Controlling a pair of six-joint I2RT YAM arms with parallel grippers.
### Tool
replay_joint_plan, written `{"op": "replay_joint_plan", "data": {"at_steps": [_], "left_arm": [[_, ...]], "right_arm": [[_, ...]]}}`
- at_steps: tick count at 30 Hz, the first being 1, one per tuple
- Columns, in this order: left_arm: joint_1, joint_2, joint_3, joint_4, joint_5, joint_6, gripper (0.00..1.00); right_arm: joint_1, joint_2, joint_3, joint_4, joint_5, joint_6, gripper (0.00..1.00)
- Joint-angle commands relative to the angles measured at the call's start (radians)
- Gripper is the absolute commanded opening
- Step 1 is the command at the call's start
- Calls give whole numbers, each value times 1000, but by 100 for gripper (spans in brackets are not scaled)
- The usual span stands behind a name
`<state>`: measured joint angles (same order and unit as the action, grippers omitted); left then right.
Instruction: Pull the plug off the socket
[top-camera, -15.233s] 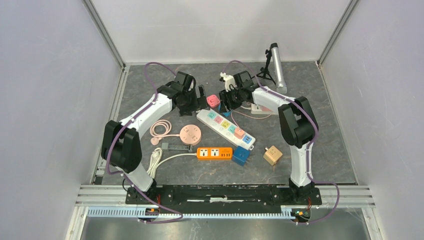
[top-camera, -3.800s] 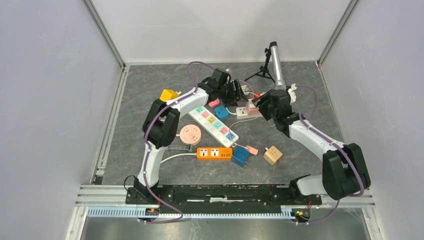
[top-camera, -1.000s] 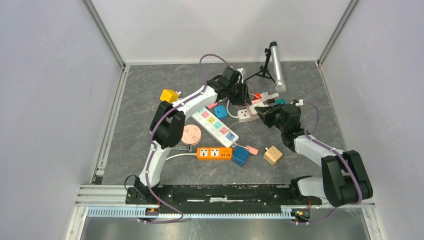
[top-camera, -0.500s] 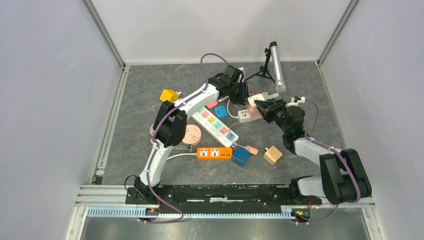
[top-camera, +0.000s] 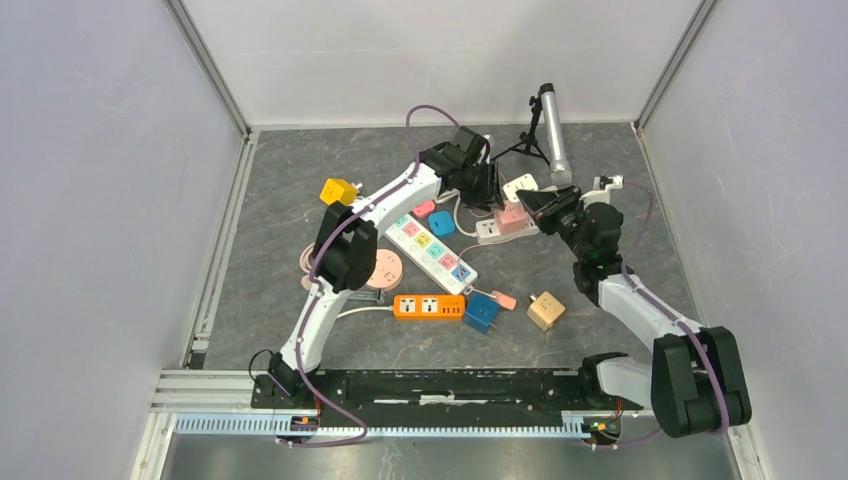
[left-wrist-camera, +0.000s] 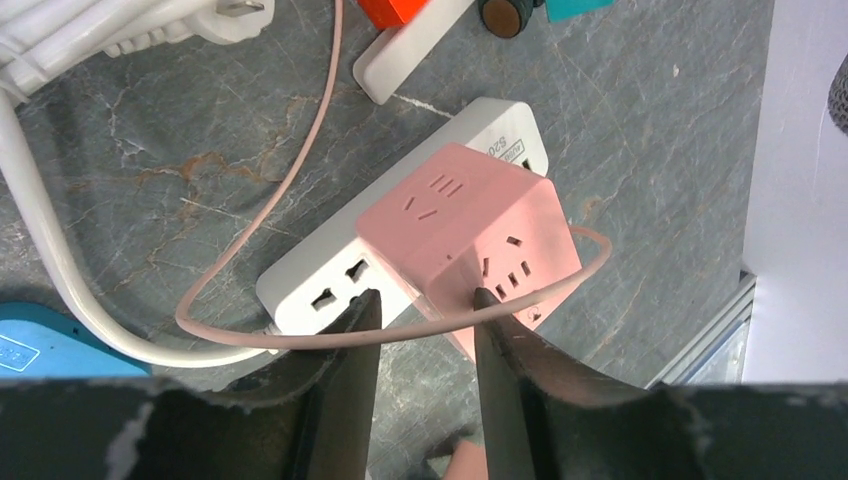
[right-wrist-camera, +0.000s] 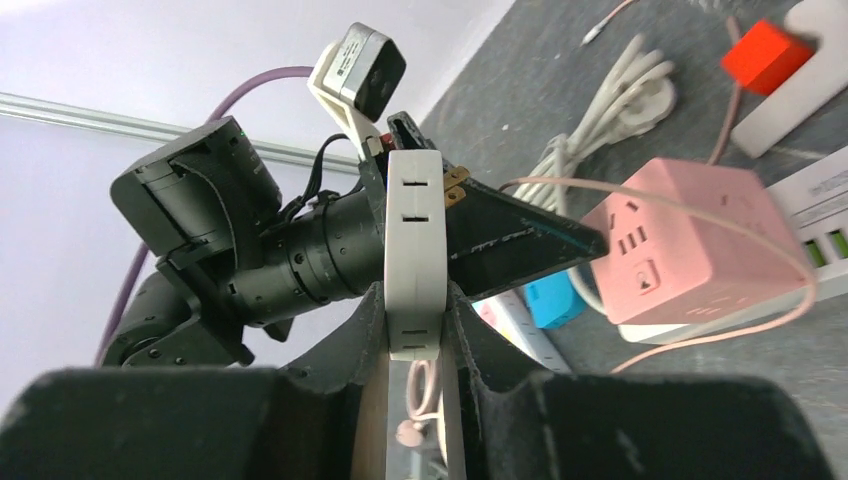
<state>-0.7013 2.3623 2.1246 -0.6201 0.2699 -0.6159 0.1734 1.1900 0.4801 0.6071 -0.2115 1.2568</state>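
Observation:
My right gripper (right-wrist-camera: 415, 310) is shut on a flat white plug (right-wrist-camera: 413, 250) with brass prongs and holds it in the air; in the top view the plug (top-camera: 522, 185) sits clear above the table, by the right gripper (top-camera: 538, 205). A pink cube socket (left-wrist-camera: 470, 230) is plugged into a short white power strip (left-wrist-camera: 320, 290); both show in the top view, cube (top-camera: 512, 215) and strip (top-camera: 488, 231). My left gripper (left-wrist-camera: 425, 300) is open, jaws either side of a thin pink cable (left-wrist-camera: 300, 340), just above the cube's near edge.
A long white strip with coloured sockets (top-camera: 432, 245), an orange strip (top-camera: 429, 306), a blue cube (top-camera: 481, 312), a tan cube (top-camera: 545, 310), a yellow cube (top-camera: 338, 190) and a round pink socket (top-camera: 382, 268) lie around. A small tripod with a silver tube (top-camera: 548, 125) stands at the back.
My right gripper has lifted and swung back to the right with the white plug in it. The left gripper stays over the pink cube and white strip.

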Motion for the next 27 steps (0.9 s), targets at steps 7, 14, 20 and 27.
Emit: {"op": "replay_joint_plan", "data": {"at_steps": [7,14,20,27], "left_arm": [[7,-39,85,-118,170,141,58],[10,-218,-59,-92,160,205,68],[12,-405,-248,-49,36,261,78],[30,-585,-390,-31,-192,292,100]], "right_arm": [[-45,-129,207,-476,82,-443,0],[-98,-224,215,-721,197,-585,1],[-114,-279,175,-823,379,-687,5],[-167,-209,134,-797,304,-710,4]]}}
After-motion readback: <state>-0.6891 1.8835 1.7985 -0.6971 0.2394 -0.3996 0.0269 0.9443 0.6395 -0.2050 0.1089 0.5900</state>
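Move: The right hand already holds the freed white plug and heads for bare table about 14 cm right, 5 cm back and 17 cm below; the pink cube socket is 6 cm left, 2 cm ahead and 12 cm below, the beige plug 18 cm back, 1 cm right and 16 cm below. From the left hand the pink cube socket is 4 cm right, 1 cm back and about level; the blue plug is 9 cm left, 4 cm back and 5 cm lower. Right hand carries its plug about 13 cm rightward; left hand opens wide, rising some 11 cm from the pink cube. ##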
